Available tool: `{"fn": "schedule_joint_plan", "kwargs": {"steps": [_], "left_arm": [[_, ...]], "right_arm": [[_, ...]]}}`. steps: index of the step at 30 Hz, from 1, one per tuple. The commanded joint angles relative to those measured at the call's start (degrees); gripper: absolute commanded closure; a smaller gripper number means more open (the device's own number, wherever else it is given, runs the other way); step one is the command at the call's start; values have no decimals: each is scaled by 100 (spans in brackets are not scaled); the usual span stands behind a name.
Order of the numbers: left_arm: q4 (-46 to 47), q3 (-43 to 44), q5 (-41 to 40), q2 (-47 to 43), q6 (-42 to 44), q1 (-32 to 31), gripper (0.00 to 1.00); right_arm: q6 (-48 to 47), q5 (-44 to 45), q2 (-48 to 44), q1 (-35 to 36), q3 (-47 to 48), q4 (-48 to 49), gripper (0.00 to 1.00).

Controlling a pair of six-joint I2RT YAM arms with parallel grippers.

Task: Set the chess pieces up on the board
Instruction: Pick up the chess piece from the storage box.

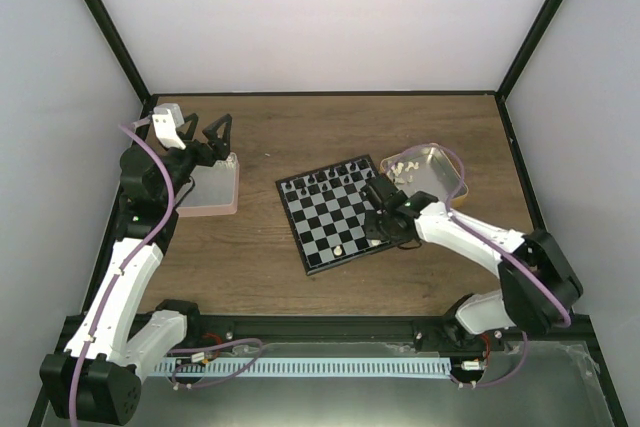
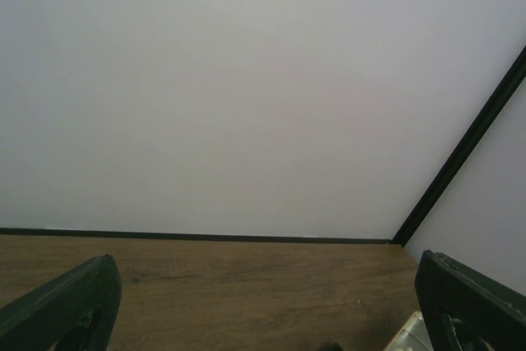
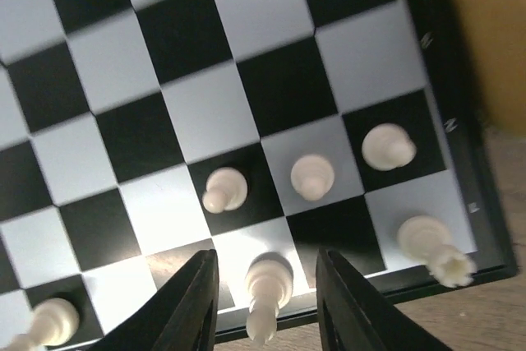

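The board (image 1: 326,223), black and pale grey checks, lies mid-table. My right gripper (image 1: 380,223) hangs low over its near right corner. In the right wrist view the gripper (image 3: 265,262) is open, and a cream-white chess piece (image 3: 269,284) stands on a back-row square between the fingers, with a gap on each side. Three more white pieces (image 3: 224,189) (image 3: 312,176) (image 3: 386,145) stand one row ahead, another (image 3: 427,242) at the board's corner, one (image 3: 54,321) at the left. My left gripper (image 1: 207,133) is open and empty near the far left, well away from the board.
An orange-tan tray (image 1: 441,169) with several loose white pieces (image 1: 401,166) sits right of the board. A pink tray (image 1: 212,191) lies under my left gripper. Black chessmen (image 1: 322,180) stand along the board's far rows. One white piece (image 1: 340,248) stands near the front edge.
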Motion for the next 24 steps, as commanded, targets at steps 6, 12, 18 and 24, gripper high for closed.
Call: {"fn": "schedule_joint_plan", "kwargs": {"steps": [6, 12, 18, 24], "left_arm": [[182, 11, 62, -59, -36, 31, 0], [174, 13, 38, -60, -19, 37, 0], [155, 22, 20, -68, -1, 42, 0], [163, 19, 19, -53, -1, 37, 0]], "right_arm": [[113, 1217, -561, -617, 691, 209, 64], [-244, 1036, 57, -1676, 1049, 824, 65], [-622, 798, 960, -2383, 1399, 1285, 68], [-970, 246, 1844, -2784, 1832, 1471, 71]]}}
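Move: The loose white chess pieces in the storage box, near its middle, are what the right hand goes for: some 19 cm ahead, 11 cm to its right and 4 cm lower. Directly under this hand stands a white piece on the board. The corner rook is about 6 cm to its right and 2 cm ahead, the middle pawn some 5 cm ahead and 1 cm right. From the left hand the loose pieces lie roughly 14 cm ahead, 47 cm right and 35 cm below. From the white piece left standing on the board, the right hand lifts clear with its fingers already parted, arcing forward and to the right towards the loose pieces in the storage box, about 20 cm in all. It rises some 7 cm, then sinks 5 cm over the box, the wrist turning clockwise some 20 degrees and the fingers tilting farther forward while staying slightly open. ##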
